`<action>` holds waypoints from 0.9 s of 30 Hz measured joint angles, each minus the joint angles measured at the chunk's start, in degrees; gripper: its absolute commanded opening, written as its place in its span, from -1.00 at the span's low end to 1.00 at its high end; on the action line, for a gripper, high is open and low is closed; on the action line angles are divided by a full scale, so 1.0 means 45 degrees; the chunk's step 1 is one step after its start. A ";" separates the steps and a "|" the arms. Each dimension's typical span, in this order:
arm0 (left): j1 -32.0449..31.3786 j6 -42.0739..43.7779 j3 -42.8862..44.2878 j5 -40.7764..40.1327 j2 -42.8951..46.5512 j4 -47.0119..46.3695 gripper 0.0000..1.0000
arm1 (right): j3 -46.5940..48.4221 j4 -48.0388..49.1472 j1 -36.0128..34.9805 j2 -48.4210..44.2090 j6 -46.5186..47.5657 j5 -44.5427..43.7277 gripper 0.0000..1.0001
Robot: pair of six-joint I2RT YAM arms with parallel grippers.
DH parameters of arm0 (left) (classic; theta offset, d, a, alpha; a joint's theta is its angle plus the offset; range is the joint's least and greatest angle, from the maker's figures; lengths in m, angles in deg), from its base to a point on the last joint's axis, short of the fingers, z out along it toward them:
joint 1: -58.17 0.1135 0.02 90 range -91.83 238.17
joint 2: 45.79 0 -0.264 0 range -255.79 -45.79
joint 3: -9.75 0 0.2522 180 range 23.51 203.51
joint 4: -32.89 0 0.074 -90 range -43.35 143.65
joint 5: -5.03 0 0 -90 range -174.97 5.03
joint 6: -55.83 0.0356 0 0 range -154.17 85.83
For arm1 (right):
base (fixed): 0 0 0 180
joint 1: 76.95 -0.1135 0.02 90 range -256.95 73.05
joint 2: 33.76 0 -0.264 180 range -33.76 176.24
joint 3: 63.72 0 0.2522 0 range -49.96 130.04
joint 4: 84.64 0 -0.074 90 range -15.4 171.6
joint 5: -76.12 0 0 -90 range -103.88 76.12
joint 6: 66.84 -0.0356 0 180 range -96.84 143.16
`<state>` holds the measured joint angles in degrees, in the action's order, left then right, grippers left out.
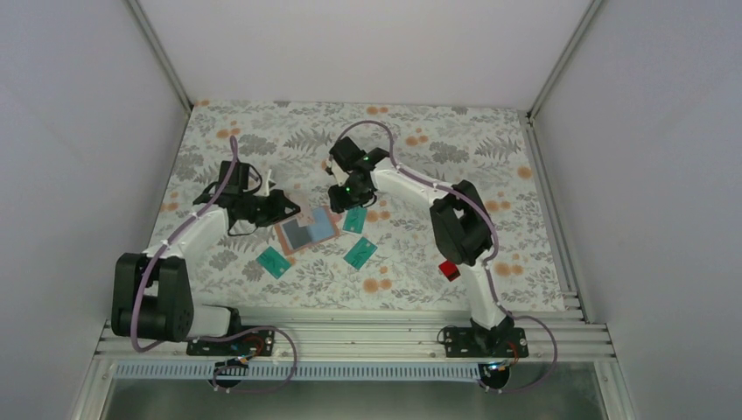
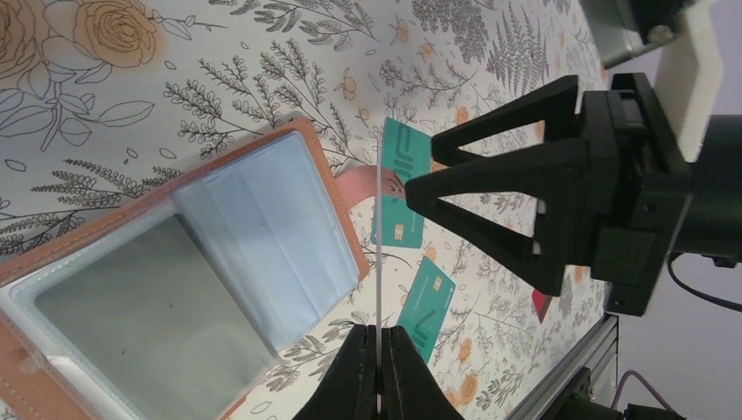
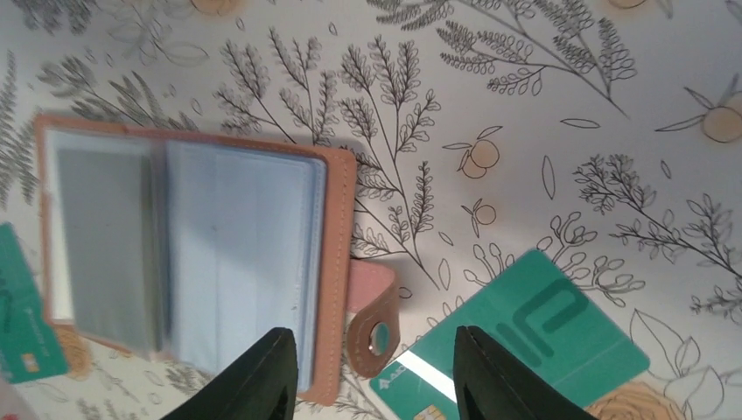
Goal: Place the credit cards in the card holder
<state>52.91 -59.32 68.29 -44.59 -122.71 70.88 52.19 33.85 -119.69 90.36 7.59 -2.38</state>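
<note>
The tan-brown card holder [image 1: 308,230] lies open on the flowered cloth, its clear sleeves [image 2: 254,227] facing up and a dark card in one pocket. My left gripper [image 2: 378,350] is shut on a thin pale card [image 2: 378,219], seen edge-on just off the holder's right edge. My right gripper [image 3: 376,385] hangs open over the holder's snap strap [image 3: 378,328] and a teal card [image 3: 534,332], with nothing between its fingers. In the top view the left gripper [image 1: 289,208] and right gripper [image 1: 339,197] flank the holder's far side.
Three teal cards [image 1: 274,262] [image 1: 360,252] [image 1: 354,220] lie loose around the holder. A red block [image 1: 449,269] sits by the right arm. White walls enclose the table; an aluminium rail [image 1: 350,337] runs along the near edge.
</note>
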 measured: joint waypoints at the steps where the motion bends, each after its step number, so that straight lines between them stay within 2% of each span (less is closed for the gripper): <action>1: 0.0000 0.0068 -0.0005 0.0063 -0.0102 -0.0058 -0.95 | 0.0073 0.0000 -0.0010 0.0102 0.0078 -0.0015 -0.13; 6: 0.0000 0.0194 -0.0005 0.0180 -0.0476 -0.0214 -0.95 | 0.0102 -0.0083 -0.0083 0.0690 0.0209 -0.0044 -0.40; 10: 0.0000 0.0330 -0.0005 0.0185 -0.0826 -0.0291 -0.95 | 0.0107 -0.0165 -0.0151 0.1015 0.0321 -0.0049 -0.85; 11: 0.0000 0.0359 -0.0005 0.0175 -0.0908 -0.0296 -0.95 | 0.0121 -0.0185 -0.0160 0.1073 0.0296 -0.0049 -0.90; 27: 0.0000 0.0097 -0.0437 -0.0219 -0.2249 -0.0636 -0.95 | -0.0554 0.0053 -0.0243 0.1020 -0.0068 0.0461 -0.92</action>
<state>52.91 -58.88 66.32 -45.57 -132.83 68.02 49.70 34.09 -120.78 94.95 7.28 -0.30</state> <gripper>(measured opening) 0.028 0.051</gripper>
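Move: The right hand's goal, the card holder's pink tab, lies about 5 cm below and 1 cm back of the open fingers, level sideways. From that hand the blue pocket is some 4 cm left and 3 cm back, one green card 5 cm right and 2 cm back, a second green card 7 cm right and 11 cm back. The left hand, holding the pale card, has the blue pocket 6 cm right, 1 cm ahead and 11 cm below; the grey pocket is 2 cm back. Down about 4 cm and slightly back, the right hand closes its fingers on the card holder's tab and pinches it, then draws back a little more towards the base with the tab held. Meanwhile the left hand sinks about 6 cm, speeding up, tipping some 10 degrees further downward, and brings the pale card still in its grip closer over the blue pocket. ##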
